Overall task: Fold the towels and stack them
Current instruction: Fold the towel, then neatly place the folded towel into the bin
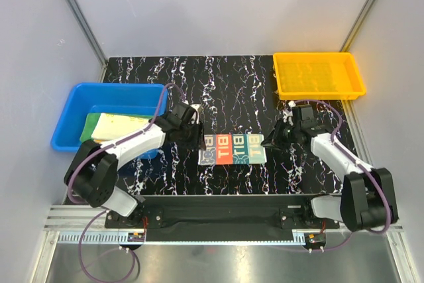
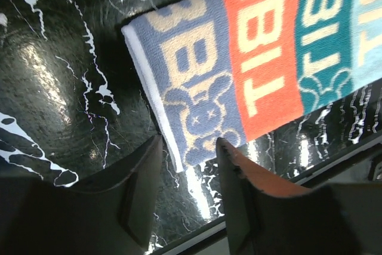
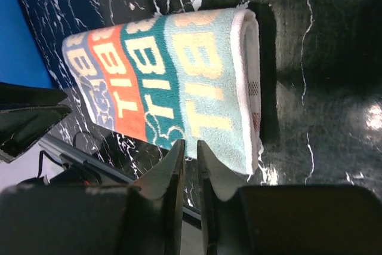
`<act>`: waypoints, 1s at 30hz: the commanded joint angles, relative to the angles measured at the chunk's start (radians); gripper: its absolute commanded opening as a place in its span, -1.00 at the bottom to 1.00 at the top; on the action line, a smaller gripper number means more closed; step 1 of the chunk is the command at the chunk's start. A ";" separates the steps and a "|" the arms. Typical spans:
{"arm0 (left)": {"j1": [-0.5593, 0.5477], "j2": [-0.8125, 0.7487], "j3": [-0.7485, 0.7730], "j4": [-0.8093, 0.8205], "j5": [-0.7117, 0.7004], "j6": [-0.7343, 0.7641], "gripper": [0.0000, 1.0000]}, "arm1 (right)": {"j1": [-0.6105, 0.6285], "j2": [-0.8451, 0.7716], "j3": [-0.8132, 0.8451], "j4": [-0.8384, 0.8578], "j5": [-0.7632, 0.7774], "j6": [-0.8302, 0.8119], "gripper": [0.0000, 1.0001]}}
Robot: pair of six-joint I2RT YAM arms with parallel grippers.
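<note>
The long cream "RABBIT" towel [image 1: 233, 148] lies folded into a flat band on the black marble table [image 1: 232, 84], with coloured letter blocks facing up. My left gripper [image 1: 199, 138] hovers at its left end. In the left wrist view the towel's blue corner [image 2: 191, 106] lies just past the open left gripper [image 2: 188, 147], and nothing is between the fingers. My right gripper [image 1: 268, 140] is at the towel's right end. Its jaws [image 3: 190, 146] stand a narrow gap apart at the edge of the pale mint block [image 3: 209, 82], and they grip nothing. A green towel [image 1: 91, 128] and a pale yellow towel [image 1: 122, 122] lie in the blue bin.
The blue bin [image 1: 99, 91] stands at the left edge, close behind the left arm. An empty yellow tray [image 1: 318, 75] sits at the back right. A metal rail [image 1: 218, 217] runs along the table's near edge.
</note>
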 commanded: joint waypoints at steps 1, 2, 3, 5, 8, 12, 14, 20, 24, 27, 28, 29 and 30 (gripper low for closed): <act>0.006 0.044 -0.008 0.079 0.018 0.004 -0.04 | -0.005 0.082 -0.047 0.111 -0.072 0.009 -0.60; 0.008 0.052 -0.005 0.080 0.019 0.007 -0.03 | -0.008 0.102 -0.058 0.132 -0.065 0.011 -0.60; 0.008 0.072 0.002 0.088 0.022 0.013 -0.03 | -0.007 0.137 -0.070 0.147 -0.057 0.018 -0.61; 0.009 0.092 0.012 0.090 0.028 0.014 -0.02 | -0.008 0.169 -0.096 0.175 -0.022 0.020 -0.63; 0.009 0.112 0.005 0.099 0.024 0.008 -0.02 | -0.008 0.202 -0.106 0.174 0.029 0.003 -0.66; 0.023 0.117 -0.043 0.148 0.016 -0.002 0.01 | -0.013 0.179 -0.124 0.166 0.083 -0.011 -0.66; 0.031 0.120 -0.059 0.174 0.034 -0.009 0.02 | -0.011 0.168 -0.136 0.168 0.092 -0.009 -0.65; 0.035 0.158 -0.067 0.214 0.105 -0.021 0.02 | -0.016 0.150 -0.149 0.169 0.083 -0.008 -0.65; 0.035 0.178 -0.080 0.240 0.110 -0.050 0.02 | -0.014 0.123 -0.166 0.175 0.084 -0.006 -0.66; 0.034 0.201 -0.097 0.249 0.119 -0.082 -0.03 | -0.016 0.117 -0.164 0.178 0.077 -0.006 -0.66; 0.034 0.202 -0.113 0.248 0.114 -0.096 -0.06 | -0.014 0.116 -0.164 0.178 0.077 -0.008 -0.66; 0.032 0.202 -0.117 0.248 0.107 -0.102 -0.10 | -0.014 0.111 -0.166 0.177 0.075 -0.009 -0.66; 0.031 0.202 -0.125 0.246 0.090 -0.107 -0.18 | -0.014 0.108 -0.167 0.178 0.070 -0.009 -0.66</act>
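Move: Between the two hands lies the folded towel, its middle about 10 cm to the right of the left hand, level with it and some 5 cm below. From the right hand the towel's middle lies about 10 cm to the left, 1 cm back and 7 cm down. The blue bin stands some 29 cm to the left hand's left and 9 cm ahead; the yellow bin is about 24 cm ahead of the right hand and 17 cm to its right. Sinking at both ends of the folded towel, the left hand goes down about 5 cm with fingers half open around the left edge, then edges roughly 2 cm right and a little forward onto it. The right hand drops quickly some 7 cm, drawing back slightly, and sets its nearly shut fingertips on the near part of the right edge, then stays there. ##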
